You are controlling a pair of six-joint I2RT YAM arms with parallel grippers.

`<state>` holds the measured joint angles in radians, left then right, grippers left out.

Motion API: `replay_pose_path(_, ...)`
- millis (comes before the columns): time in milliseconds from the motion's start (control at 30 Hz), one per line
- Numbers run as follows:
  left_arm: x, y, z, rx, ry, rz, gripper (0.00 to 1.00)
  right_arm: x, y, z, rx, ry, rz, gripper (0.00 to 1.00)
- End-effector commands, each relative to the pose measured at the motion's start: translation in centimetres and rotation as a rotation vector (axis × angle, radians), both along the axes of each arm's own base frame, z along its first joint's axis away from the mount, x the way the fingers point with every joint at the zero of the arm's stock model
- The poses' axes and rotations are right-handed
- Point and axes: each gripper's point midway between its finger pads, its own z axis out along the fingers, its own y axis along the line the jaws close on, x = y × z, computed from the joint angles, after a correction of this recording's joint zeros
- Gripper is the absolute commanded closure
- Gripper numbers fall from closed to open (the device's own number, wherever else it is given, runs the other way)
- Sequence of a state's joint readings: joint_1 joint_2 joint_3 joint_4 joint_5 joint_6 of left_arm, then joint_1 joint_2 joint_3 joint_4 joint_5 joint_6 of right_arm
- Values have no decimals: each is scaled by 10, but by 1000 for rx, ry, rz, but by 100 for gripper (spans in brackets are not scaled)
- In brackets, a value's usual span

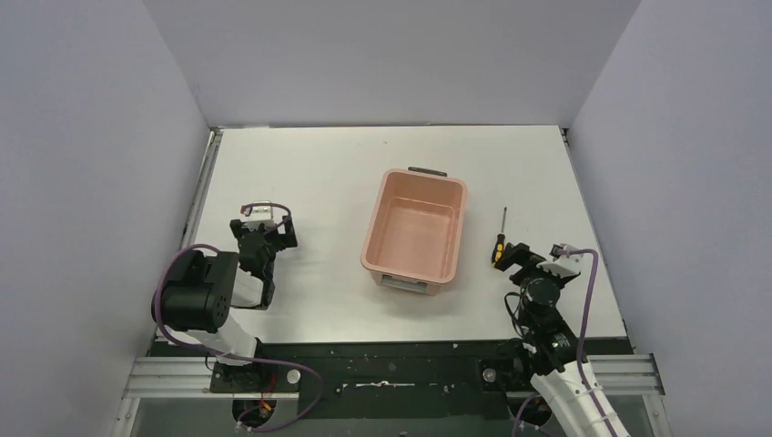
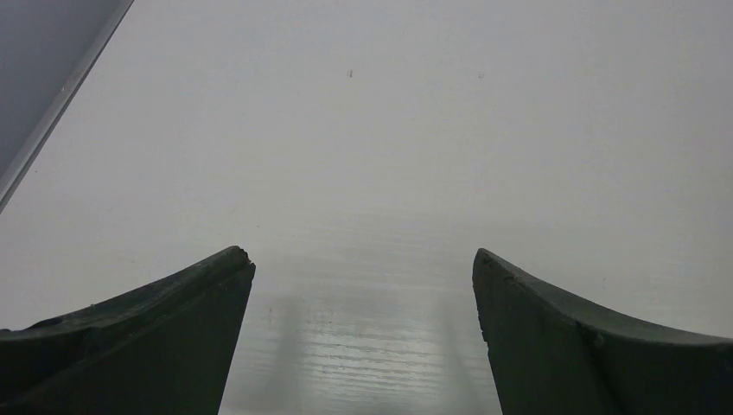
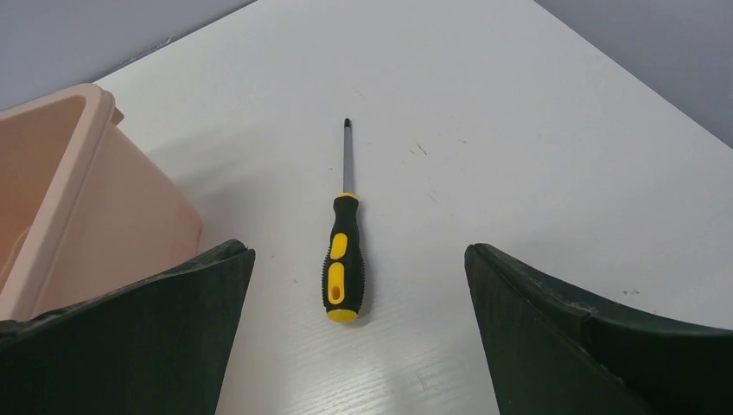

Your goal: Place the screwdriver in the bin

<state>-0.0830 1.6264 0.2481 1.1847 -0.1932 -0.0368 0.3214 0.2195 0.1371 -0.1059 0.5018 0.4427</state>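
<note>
The screwdriver (image 1: 499, 242) lies flat on the white table just right of the bin, shaft pointing away from the arms. In the right wrist view its yellow and black handle (image 3: 344, 266) lies between my open fingers, just beyond the tips. The salmon-pink bin (image 1: 415, 230) stands empty at the table's middle; its wall shows at the left of the right wrist view (image 3: 95, 207). My right gripper (image 1: 529, 258) is open, low over the table, right behind the handle's end. My left gripper (image 1: 265, 228) is open and empty over bare table, well left of the bin.
Grey walls enclose the table on three sides. The table's left rail (image 2: 60, 95) shows in the left wrist view. The black front edge (image 1: 391, 350) runs between the arm bases.
</note>
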Motion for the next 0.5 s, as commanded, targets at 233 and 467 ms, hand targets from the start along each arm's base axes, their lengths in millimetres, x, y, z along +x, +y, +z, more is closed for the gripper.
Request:
replay_pose_path(233, 5, 1, 14, 3, -46, -4, 3, 20, -20, 24, -78, 127, -163, 0)
replay_pose_path(467, 5, 1, 14, 3, -46, -4, 3, 84, -12, 0, 32, 437, 51, 0)
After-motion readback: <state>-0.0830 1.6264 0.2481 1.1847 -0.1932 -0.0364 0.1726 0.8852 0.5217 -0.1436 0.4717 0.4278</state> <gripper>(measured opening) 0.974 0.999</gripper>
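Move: The screwdriver lies on the table about 14 cm ahead of the right hand, a centimetre or so to its right and some 14 cm below, handle end nearer the robot. The bin's middle is about 21 cm to the right hand's left and 15 cm ahead, 10 cm lower than the hand. From the idle left hand the screwdriver is roughly 60 cm to the right, 2 cm farther out and 7 cm down. Open and empty, the right hand heads out towards the screwdriver: it first dips about 1.5 cm almost on the spot, then speeds forward some 5 cm, veering a little right and climbing back to slightly above its starting height. Meanwhile the wrist tips the fingers down nearly 20 degrees and swings slightly clockwise; nothing is touched. ##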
